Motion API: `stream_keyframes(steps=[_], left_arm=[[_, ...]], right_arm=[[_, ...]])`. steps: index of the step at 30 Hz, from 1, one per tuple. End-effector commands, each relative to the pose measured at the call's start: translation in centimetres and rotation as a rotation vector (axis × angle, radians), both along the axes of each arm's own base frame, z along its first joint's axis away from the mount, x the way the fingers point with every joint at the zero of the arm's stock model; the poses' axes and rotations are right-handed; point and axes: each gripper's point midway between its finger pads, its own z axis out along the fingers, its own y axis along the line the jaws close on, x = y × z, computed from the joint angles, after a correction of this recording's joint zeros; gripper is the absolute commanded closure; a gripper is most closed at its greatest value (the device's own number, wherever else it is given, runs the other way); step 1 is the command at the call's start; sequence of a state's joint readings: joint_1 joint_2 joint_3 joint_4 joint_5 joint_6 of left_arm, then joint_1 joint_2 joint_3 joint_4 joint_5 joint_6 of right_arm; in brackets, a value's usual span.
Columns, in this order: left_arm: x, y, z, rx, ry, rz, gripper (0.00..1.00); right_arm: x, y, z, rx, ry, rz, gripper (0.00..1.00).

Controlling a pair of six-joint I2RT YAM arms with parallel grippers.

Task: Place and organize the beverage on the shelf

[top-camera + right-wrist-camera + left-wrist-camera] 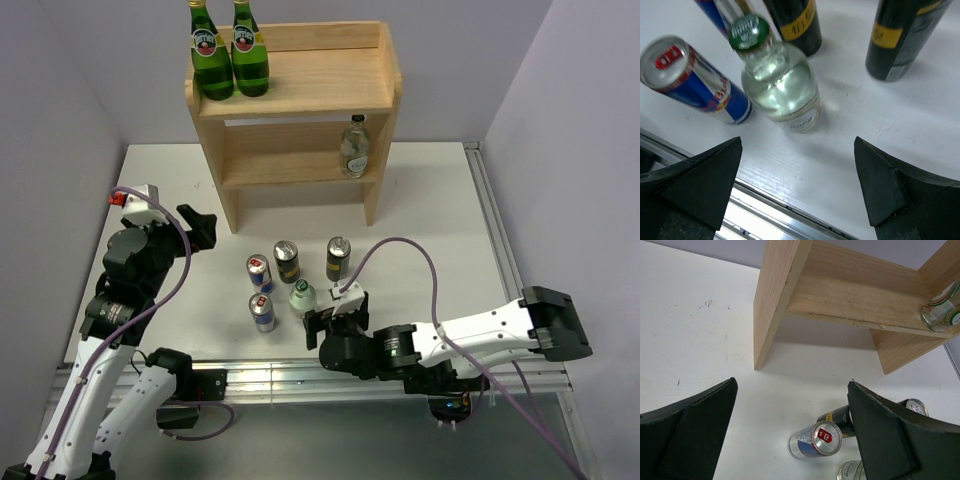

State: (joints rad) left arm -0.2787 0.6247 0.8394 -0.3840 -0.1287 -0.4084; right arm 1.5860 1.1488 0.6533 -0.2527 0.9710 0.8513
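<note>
The wooden shelf (300, 95) stands at the back of the table. One clear green-capped bottle (354, 147) is on its lower tier at the right, also in the left wrist view (941, 310). In front of the shelf stand two black-and-yellow cans (287, 262) (338, 258), two blue-silver cans (259, 273) (262, 312) and another clear bottle (302, 297). My right gripper (328, 320) is open just in front of that bottle (780, 85), not touching it. My left gripper (207, 228) is open and empty, left of the cans, facing the shelf (840, 290).
Two large green glass bottles (228, 55) stand on the left of the shelf's top tier. A metal rail (260, 375) runs along the table's near edge, right under the right gripper (797, 146). Walls close the table in at left and right.
</note>
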Motion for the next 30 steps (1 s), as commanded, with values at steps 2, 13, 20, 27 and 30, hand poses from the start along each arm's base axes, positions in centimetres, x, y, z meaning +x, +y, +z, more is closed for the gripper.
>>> stream_keyframes(steps=[2, 13, 20, 27, 30], left_arm=[[0.1, 0.1, 1.0, 0.001, -0.039, -0.001, 0.01], [0.0, 0.1, 1.0, 0.000, -0.040, -0.005, 0.01], [0.0, -0.1, 1.1, -0.004, -0.044, -0.013, 0.01], [0.0, -0.2, 1.0, -0.004, -0.041, -0.019, 0.01], [0.0, -0.2, 1.0, -0.004, -0.041, -0.020, 0.01]], right_arm=[[-0.8, 3.3, -1.2, 0.124, 0.048, 0.047, 0.00], [2.1, 6.2, -4.8, 0.111, 0.010, 0.058, 0.00], [4.8, 5.4, -5.7, 0.068, -0.074, -0.064, 0.00], [6.3, 5.4, -6.8, 0.082, -0.129, -0.111, 0.02], [6.9, 5.3, -7.1, 0.075, -0.148, -0.123, 0.05]])
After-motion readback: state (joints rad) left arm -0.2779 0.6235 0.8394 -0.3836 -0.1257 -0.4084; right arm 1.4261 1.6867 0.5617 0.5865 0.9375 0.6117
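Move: The green-capped clear bottle stands about 8 cm ahead of the right hand, 7 cm to its left, its middle some 8 cm lower. From that bottle, the nearer Red Bull can is roughly 9 cm left and 2 cm back; one black can is 8 cm farther out and 4 cm left, the other 8 cm out and 7 cm right. From the left hand, the bottle lies about 22 cm right, 6 cm back and 24 cm below. The green-capped bottle is approached by the right hand with its gripper wide open: the hand sinks about 8 cm, fastest at the start, slides some 5 cm left early on, then pushes forward about 6 cm so that the fingers come in on either side of the bottle's body. The fingers stay practically wide open, the wrist barely turns, and no grip on the bottle is seen. ##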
